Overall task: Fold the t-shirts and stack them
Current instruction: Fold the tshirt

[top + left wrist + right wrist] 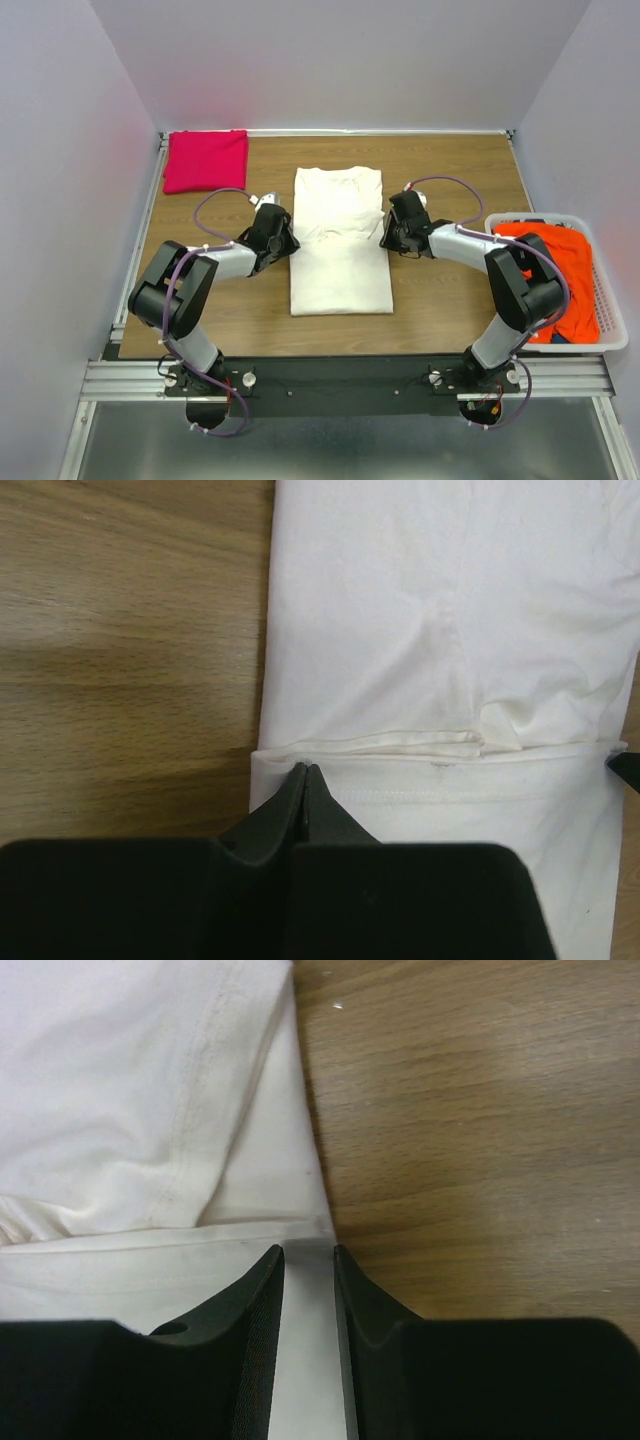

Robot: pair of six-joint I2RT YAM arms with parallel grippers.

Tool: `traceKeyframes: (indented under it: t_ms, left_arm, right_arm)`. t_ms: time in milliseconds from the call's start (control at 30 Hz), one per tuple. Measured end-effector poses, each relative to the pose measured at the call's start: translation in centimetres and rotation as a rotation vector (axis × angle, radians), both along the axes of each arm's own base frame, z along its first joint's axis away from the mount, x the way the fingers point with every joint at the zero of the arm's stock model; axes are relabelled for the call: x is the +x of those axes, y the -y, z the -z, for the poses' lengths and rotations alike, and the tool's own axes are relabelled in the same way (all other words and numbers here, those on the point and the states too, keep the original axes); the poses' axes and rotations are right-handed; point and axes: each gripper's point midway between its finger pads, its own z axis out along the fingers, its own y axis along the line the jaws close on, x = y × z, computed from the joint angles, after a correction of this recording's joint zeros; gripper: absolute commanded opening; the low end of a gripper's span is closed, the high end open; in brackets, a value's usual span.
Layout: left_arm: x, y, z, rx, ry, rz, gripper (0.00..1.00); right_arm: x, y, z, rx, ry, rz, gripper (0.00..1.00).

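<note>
The cream-white t-shirt [340, 270] lies flat as a long folded rectangle in the middle of the table. Its hem edge runs across the shirt at mid-length. My left gripper [283, 240] is at the shirt's left edge. In the left wrist view the shirt [440, 600] fills the right side, and the gripper [307, 768] is shut with its tips pinched at the hem. My right gripper [388, 237] is at the shirt's right edge. In the right wrist view it [308, 1250] is open, straddling the shirt's [120, 1080] right border. The magenta-pink t-shirt [205, 160] lies folded at the far left. The orange-red t-shirt [555, 265] lies crumpled in the basket.
The white plastic laundry basket [612, 310] stands at the right edge of the table, beside the right arm. The wooden table [450, 180] is walled by grey panels at the back and both sides. A metal rail runs along the near edge.
</note>
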Motion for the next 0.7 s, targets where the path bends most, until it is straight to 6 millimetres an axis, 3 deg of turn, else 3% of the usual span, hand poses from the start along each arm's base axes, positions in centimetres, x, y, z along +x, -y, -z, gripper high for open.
traceKeyframes:
  t_ms: [267, 467, 600, 700]
  left_arm:
    - [0.7, -1.0, -0.3, 0.027, 0.0, -0.001, 0.04]
    - [0.8, -0.6, -1.0, 0.021, 0.008, 0.04, 0.22]
    - [0.5, 0.0, -3.3, -0.015, 0.046, 0.075, 0.26]
    - [0.4, 0.2, -5.2, -0.041, 0.08, 0.089, 0.27]
  right_arm:
    - [-0.9, 1.8, 0.5, -0.022, -0.054, 0.015, 0.34]
    - [-1.3, 1.9, -1.8, 0.004, -0.027, 0.006, 0.34]
    - [-2.2, 1.5, -4.2, 0.064, 0.008, -0.018, 0.34]
    - [-3.7, 1.4, -4.7, 0.102, -0.001, -0.035, 0.34]
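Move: The folded white t-shirt lies flat between the hands; its middle is about 10 cm to the left hand's right, 1 cm ahead and 1 cm below. The red t-shirt is some 20 cm ahead of the left hand and 21 cm to its left. From the right hand, the white t-shirt's middle is about 10 cm left, level fore and aft and 1 cm below; the basket's is roughly 38 cm right and 9 cm back. Both hands rise about 5 cm off the t-shirt, the left opening partway, the right shifting outward, then back. ##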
